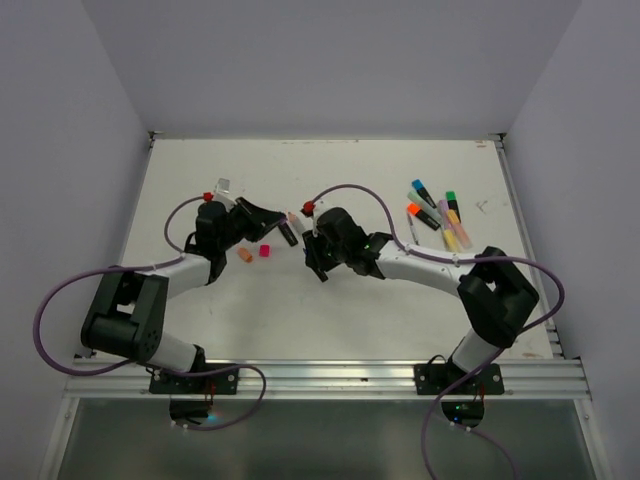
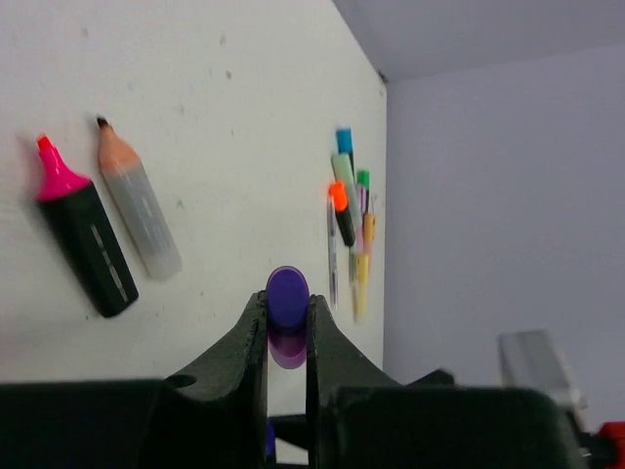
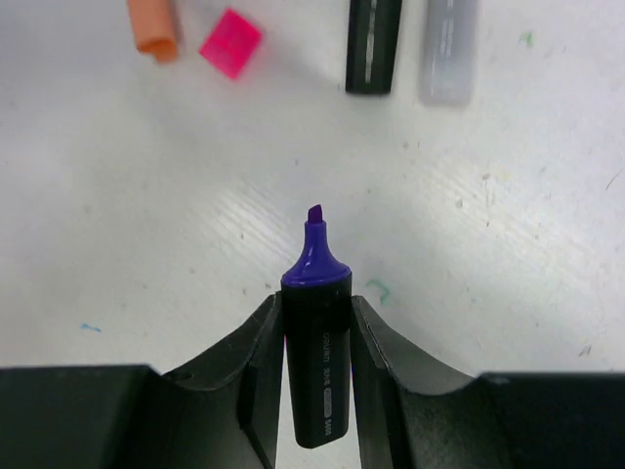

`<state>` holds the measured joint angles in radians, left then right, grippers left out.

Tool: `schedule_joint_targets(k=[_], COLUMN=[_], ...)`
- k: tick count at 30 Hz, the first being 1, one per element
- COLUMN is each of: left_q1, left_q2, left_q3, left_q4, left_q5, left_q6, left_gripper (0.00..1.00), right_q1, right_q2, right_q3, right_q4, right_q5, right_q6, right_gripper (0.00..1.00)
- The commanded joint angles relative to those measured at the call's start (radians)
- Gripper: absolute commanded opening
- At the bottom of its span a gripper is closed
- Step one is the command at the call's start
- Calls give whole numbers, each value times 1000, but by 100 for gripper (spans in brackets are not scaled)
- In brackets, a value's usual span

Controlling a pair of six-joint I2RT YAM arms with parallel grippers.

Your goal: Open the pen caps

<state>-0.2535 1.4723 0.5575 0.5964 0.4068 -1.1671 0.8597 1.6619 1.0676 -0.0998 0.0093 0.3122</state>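
My left gripper (image 2: pixel 287 303) is shut on a purple pen cap (image 2: pixel 287 293), held above the table; in the top view it (image 1: pixel 266 223) hangs left of centre. My right gripper (image 3: pixel 317 298) is shut on a black highlighter (image 3: pixel 317 371) whose purple tip is bare and points away from the wrist; in the top view this gripper (image 1: pixel 314 259) is at the centre. An orange cap (image 3: pixel 156 24) and a pink cap (image 3: pixel 230 41) lie loose on the table between the arms. An uncapped black highlighter with a pink tip (image 2: pixel 83 239) lies next to a grey one with a peach tip (image 2: pixel 137 210).
A cluster of capped highlighters and thin pens (image 1: pixel 435 212) lies at the back right of the white table (image 1: pixel 350 320). Walls close the table in at the back and on both sides.
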Motion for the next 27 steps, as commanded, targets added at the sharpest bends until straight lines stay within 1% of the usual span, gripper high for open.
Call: schedule_joint_targets(k=[1,5,6,7,8,9,10,11,12,13,14,15,17,18,19,21,24,27], left_q1=[49,60,62,62,62,62,62,62,62,63,63,63,63,65,66,74,83,85], left_q2=[-29,-20,-20,-24,-38,-49,-59,-94,-115,-138,-186,-211,-262,-271,-274,-270,-233,-193], left_q3=[61,67,73,97,114,133,153,153,153,144,139,128,125,131,137,159,180,174], left_q4=[37,45,34,-45,-105,-175,-284,-328,-374,-444,-478,-506,-576,-595,-665,-719,-841,-885], left_q5=[-66,-59,-57,-66,-81,-133,-160,-189,-254,-285,-319,-376,-402,-452,-471,-528,-586,-602], left_q6=[7,23,38,64,137,174,208,263,288,309,345,359,389,395,402,417,414,402], left_gripper=[0,0,0,0,0,0,0,0,0,0,0,0,0,0,0,0,0,0], right_q1=[16,16,16,15,12,6,-5,-34,-50,-60,-85,-96,-135,-149,-160,-185,-197,-208], right_q2=[13,7,16,30,45,62,99,116,140,186,214,234,284,294,308,350,433,495], right_q3=[-23,-40,-35,-22,26,49,64,99,126,152,210,239,325,347,371,458,589,675], right_q4=[-71,-41,-41,-50,-96,-115,-120,-123,-135,-146,-165,-173,-201,-199,-202,-236,-293,-313], right_q5=[27,50,76,99,125,153,175,176,184,199,204,210,210,196,186,184,169,144], right_q6=[-21,-12,-7,-7,-18,-21,-24,-30,-39,-54,-86,-103,-128,-133,-139,-183,-260,-288], right_gripper=[0,0,0,0,0,0,0,0,0,0,0,0,0,0,0,0,0,0])
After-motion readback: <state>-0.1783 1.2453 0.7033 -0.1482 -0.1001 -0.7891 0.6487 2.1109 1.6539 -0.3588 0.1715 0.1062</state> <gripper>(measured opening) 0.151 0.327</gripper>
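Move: The left gripper holds the purple cap: the loose orange cap lies about 11 cm to its left, 1 cm back and 12 cm below, the pink cap about 6 cm left and also 1 cm back. The right gripper holds the uncapped purple pen: the uncapped orange pen lies some 15 cm ahead, 4 cm left and 9 cm down, the pink pen about 14 cm ahead and 8 cm left. Bring the left gripper, still pinching the purple cap, about 13 cm left towards the loose caps, first slightly forward, then back again, rolling its left side up some 35 degrees and sinking at the end. Keep the purple pen gripped in the right hand; ease it back and down a little, then carry it forward roughly 18 cm and slightly right, towards the uncapped orange pen, rising a little late on. ##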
